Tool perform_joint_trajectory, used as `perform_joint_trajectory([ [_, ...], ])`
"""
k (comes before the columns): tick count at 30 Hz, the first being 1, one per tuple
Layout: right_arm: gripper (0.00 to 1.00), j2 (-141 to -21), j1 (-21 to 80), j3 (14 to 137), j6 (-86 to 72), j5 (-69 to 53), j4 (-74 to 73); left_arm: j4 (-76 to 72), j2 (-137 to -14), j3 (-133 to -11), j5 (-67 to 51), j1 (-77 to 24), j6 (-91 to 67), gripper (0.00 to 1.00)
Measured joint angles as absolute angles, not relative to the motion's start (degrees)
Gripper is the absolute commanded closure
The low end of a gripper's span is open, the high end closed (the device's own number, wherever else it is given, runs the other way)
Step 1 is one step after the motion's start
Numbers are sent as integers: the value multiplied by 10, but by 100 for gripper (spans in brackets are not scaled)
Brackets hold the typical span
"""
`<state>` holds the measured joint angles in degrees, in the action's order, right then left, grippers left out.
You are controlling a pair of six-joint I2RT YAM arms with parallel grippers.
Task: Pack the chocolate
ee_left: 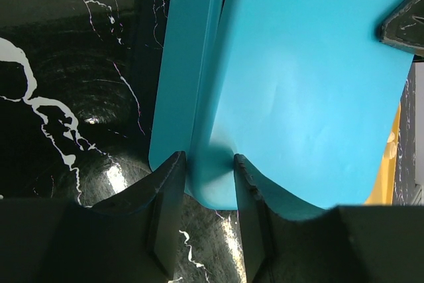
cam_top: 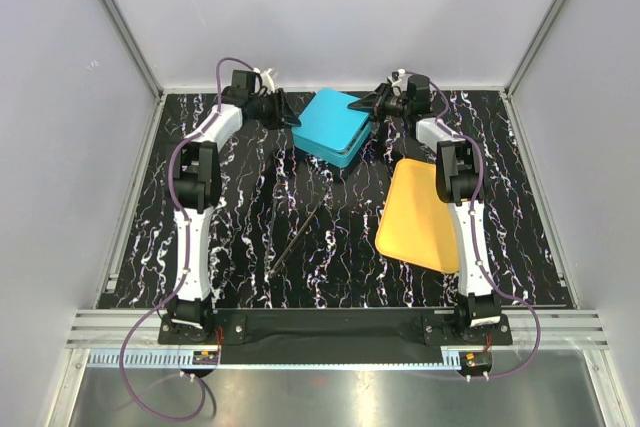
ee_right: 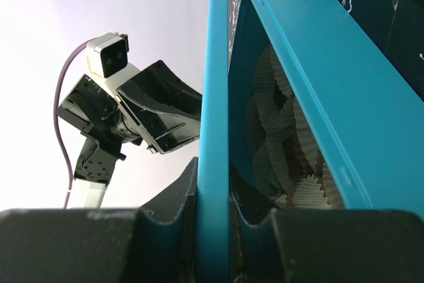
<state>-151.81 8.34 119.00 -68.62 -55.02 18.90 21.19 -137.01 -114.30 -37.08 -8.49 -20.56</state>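
Note:
A blue box (cam_top: pixel 330 127) lies at the back middle of the table, partly open. Its lid (ee_right: pixel 213 97) stands edge-on in the right wrist view. My right gripper (ee_right: pixel 213 183) is shut on that lid's edge, at the box's right side (cam_top: pixel 372 105). The base (ee_right: pixel 344 84) gapes to the right and holds grey pleated paper cups (ee_right: pixel 271 130). The chocolate is hidden behind them. My left gripper (ee_left: pixel 209 164) is at the box's left corner (cam_top: pixel 285 112), one finger on each side of the rounded blue corner (ee_left: pixel 212 183). Whether it pinches the corner is unclear.
A yellow tray (cam_top: pixel 420 212) lies flat right of centre, beside the right arm. A thin dark rod (cam_top: pixel 300 232) lies on the black marbled table (cam_top: pixel 240 247) in the middle. White walls close in the back and both sides.

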Motion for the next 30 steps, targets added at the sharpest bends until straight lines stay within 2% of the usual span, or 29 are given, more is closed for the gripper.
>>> perform_joint_trajectory([
  [13,65,-1518,67,1194,-660,-535,161,211,-1381,-1147,-372,-85,-206,61],
  [25,62,-1518,41,1193,-644,-526,147,212,-1383,-1150,-371,-85,-206,60],
  [30,54,-1507,30,1175,-620,-513,133,212,-1383,-1150,-372,-86,-206,60],
])
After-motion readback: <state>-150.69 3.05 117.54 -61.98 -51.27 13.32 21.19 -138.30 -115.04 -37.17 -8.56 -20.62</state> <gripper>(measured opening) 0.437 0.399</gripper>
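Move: The lid, still pinched by the right hand near its raised far-right corner, has its middle about 6 cm to the left of that hand, 3 cm back and a centimetre below. From the left hand, at the lid's left corner, the lid's middle is some 8 cm right and 2 cm ahead. The blue box lies beneath, its middle about 5 cm below the right hand, 6 cm left and 3 cm back; the yellow tray is roughly 28 cm back and 13 cm right of that hand. The lid comes free of the right fingers as they open; that hand then draws away to the right by about 6 cm, easing a little forward and down and swinging slightly clockwise. The left hand stays at the lid's left corner, fingers partly open and still touching it, and sinks not quite 1 cm with it. ##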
